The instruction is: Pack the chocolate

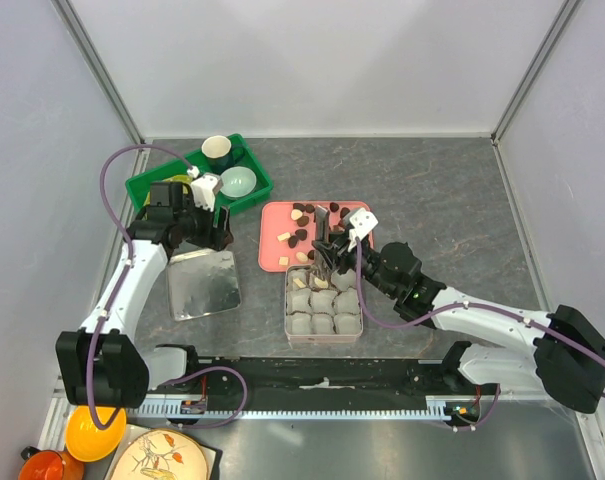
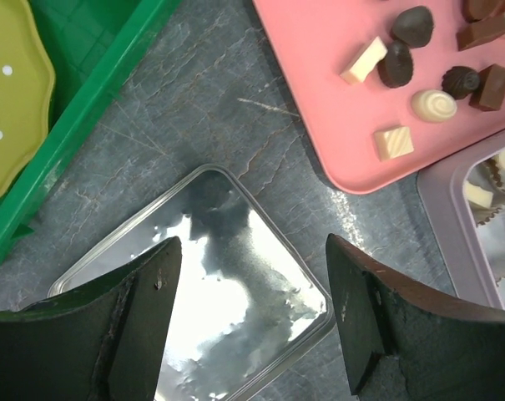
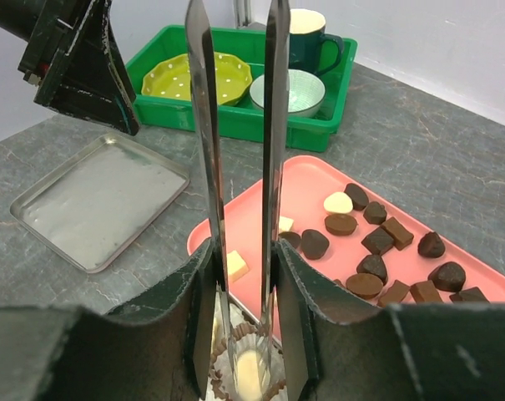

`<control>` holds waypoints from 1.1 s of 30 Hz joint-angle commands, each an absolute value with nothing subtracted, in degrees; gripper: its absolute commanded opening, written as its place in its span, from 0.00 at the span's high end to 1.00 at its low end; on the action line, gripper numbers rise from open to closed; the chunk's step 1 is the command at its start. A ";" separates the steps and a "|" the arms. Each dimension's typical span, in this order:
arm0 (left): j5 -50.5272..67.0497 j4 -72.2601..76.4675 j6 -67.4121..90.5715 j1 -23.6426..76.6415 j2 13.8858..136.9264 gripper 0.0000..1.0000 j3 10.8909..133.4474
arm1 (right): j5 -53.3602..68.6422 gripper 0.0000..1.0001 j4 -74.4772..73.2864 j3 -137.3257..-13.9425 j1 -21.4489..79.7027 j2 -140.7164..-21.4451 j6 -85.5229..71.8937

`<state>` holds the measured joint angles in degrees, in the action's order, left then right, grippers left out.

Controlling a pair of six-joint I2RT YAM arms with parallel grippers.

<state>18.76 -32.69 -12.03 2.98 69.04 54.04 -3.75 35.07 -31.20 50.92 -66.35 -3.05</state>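
Note:
The chocolate pieces (image 1: 300, 237), dark brown and cream, lie on a pink tray (image 1: 282, 215). They also show in the right wrist view (image 3: 377, 241) and the left wrist view (image 2: 434, 105). My right gripper (image 1: 327, 250) is shut on metal tongs (image 3: 273, 125). The tong tips reach into a paper cup in the tin box (image 1: 323, 300) and straddle a cream piece (image 3: 248, 372). Whether they pinch it I cannot tell. My left gripper (image 2: 252, 251) is open and empty, hovering over the silver lid (image 2: 227, 309).
A green bin (image 1: 252, 190) at the back left holds a dark mug (image 3: 306, 33), a pale bowl (image 3: 290, 88) and a yellow plate (image 3: 189, 75). The lid (image 1: 202, 283) lies left of the tin box. The box holds several paper cups, some with pieces.

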 commanded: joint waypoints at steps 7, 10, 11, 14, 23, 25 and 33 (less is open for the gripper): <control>18.11 -34.80 -10.11 14.31 74.35 0.22 73.38 | 1.30 0.62 37.44 -39.11 51.42 -69.43 -3.60; 14.86 -35.33 -9.93 18.62 77.07 0.22 77.07 | 2.28 0.62 37.88 -40.95 51.59 -71.54 -3.43; 13.37 -35.59 -9.84 20.11 77.78 0.22 77.86 | 2.55 0.62 37.79 -42.18 51.50 -72.15 -3.17; 11.43 -35.68 -9.23 21.18 79.71 0.22 80.50 | 3.43 0.62 37.71 -44.99 51.59 -75.05 -1.94; 11.43 -37.52 -8.44 24.69 79.28 0.22 82.53 | 3.51 0.62 38.76 -52.46 51.59 -84.36 -0.44; 11.69 -37.88 -8.70 25.31 78.75 0.22 82.09 | 3.78 0.62 38.76 -53.78 51.59 -85.69 -0.44; 11.34 -38.06 -10.11 27.07 77.43 0.22 79.45 | 7.12 0.62 36.83 -57.83 51.50 -90.61 -0.88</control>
<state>10.76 -37.74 -10.35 25.89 79.61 80.23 4.23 35.33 -53.47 51.27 -89.19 -1.08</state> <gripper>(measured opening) 0.780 0.384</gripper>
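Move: The tongs, held upright in the right hand over the box, stand about 24 cm to the left hand's right, some 5 cm nearer the base and 6 cm higher. The pink chocolate tray's middle is about 22 cm to the left hand's right and 6 cm ahead; the metal tray lies 4 cm left and 6 cm back. From the right hand, the pink tray is some 11 cm ahead and 2 cm left, the box 5 cm back, both roughly 13 cm below. The tongs, still held in the part-open right gripper, come up about 3 cm off the box, then travel nearly 10 cm left and 4 cm forward towards the pink tray's near left part, sinking slightly late. The left hand swings to meet them, some 13 cm right and 10 cm up with a little forward, turning clockwise about 15 degrees and tipping its open fingers up, to end astride the tongs. ##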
